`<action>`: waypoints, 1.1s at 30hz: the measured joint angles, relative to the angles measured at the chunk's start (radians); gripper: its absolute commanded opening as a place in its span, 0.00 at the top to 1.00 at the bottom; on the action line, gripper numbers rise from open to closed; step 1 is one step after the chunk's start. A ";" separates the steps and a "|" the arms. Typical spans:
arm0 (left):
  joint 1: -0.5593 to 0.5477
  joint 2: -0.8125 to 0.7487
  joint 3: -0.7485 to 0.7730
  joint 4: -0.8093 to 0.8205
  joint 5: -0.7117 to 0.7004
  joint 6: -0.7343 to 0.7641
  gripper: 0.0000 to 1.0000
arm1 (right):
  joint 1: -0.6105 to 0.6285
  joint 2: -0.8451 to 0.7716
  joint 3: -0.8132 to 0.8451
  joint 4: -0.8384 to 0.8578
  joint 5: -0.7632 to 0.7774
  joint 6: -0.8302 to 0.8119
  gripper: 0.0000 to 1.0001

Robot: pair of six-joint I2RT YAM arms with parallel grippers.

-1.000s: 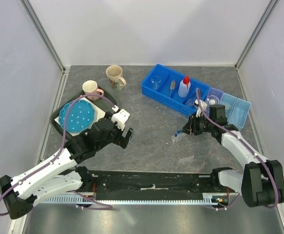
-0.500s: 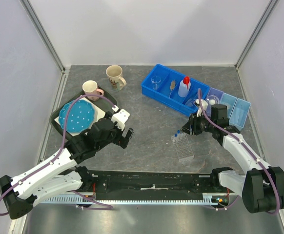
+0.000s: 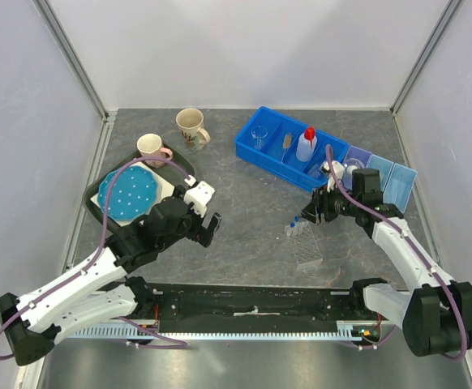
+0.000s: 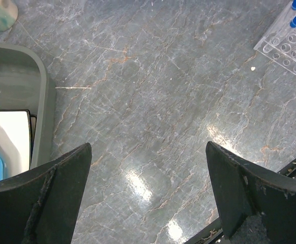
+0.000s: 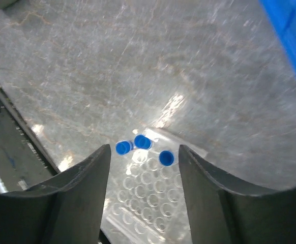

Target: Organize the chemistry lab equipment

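Note:
A clear tube rack [image 3: 306,245] lies on the grey table right of centre, with three blue-capped tubes [image 5: 143,142] standing at its far end. My right gripper [image 3: 307,217] hovers just above those tubes. In the right wrist view the right gripper [image 5: 144,148] is open, its fingers either side of the caps and touching none. My left gripper [image 3: 212,227] hangs wide open over bare table, and the left wrist view shows nothing in the left gripper [image 4: 148,152]. A white squeeze bottle [image 3: 305,144], a small beaker [image 3: 259,136] and a thin brush [image 3: 286,146] sit in the blue bin [image 3: 256,156].
Pale blue trays [image 3: 392,185] adjoin the bin on the right. A beige mug [image 3: 190,126] and a pink mug [image 3: 152,148] stand at the back left. A blue dotted plate [image 3: 128,194] rests in a dark tray [image 3: 92,197]. The rack's corner [image 4: 290,51] shows top right in the left wrist view.
The right gripper's jaws have spread apart and it has risen slightly above the rack, leaving the tubes standing there. The left arm has not moved.

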 measured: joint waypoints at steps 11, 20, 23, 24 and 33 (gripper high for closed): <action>0.210 -0.141 0.010 0.046 0.207 -0.065 0.00 | -0.080 -0.055 0.402 -0.232 0.246 -0.224 0.02; 0.456 -0.001 0.386 -0.029 0.483 -0.209 0.00 | -0.087 -0.172 0.548 -0.233 0.638 -0.058 0.02; 0.456 -0.033 0.451 -0.049 0.518 -0.219 0.00 | -0.087 -0.180 0.585 -0.254 0.726 0.017 0.02; 0.456 -0.046 0.456 -0.060 0.525 -0.221 0.00 | -0.087 -0.180 0.595 -0.258 0.743 0.031 0.02; 0.456 -0.137 0.456 -0.163 0.533 -0.228 0.00 | -0.087 -0.229 0.613 -0.318 0.809 0.097 0.02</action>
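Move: The tube rack's middle is about 7 cm straight back from the right gripper and 9 cm below, its blue tube caps only about 2 cm back and 2 cm left. The blue bin is some 24 cm ahead and 4 cm left of that gripper; the purple box lies roughly 16 cm ahead and 15 cm right. From the left gripper, the rack is about 28 cm right, level fore-and-aft and 15 cm below. Lift the right gripper away from the tube rack, about 24 cm up and 15 cm right, first edging forward, while opening its fingers fully and swinging them clockwise some 50 degrees and tipping them up to face ahead. Raise the empty, open left gripper some 20 cm too, rolling its left side down as it reaches briefly forward, then draws back and slightly left. ##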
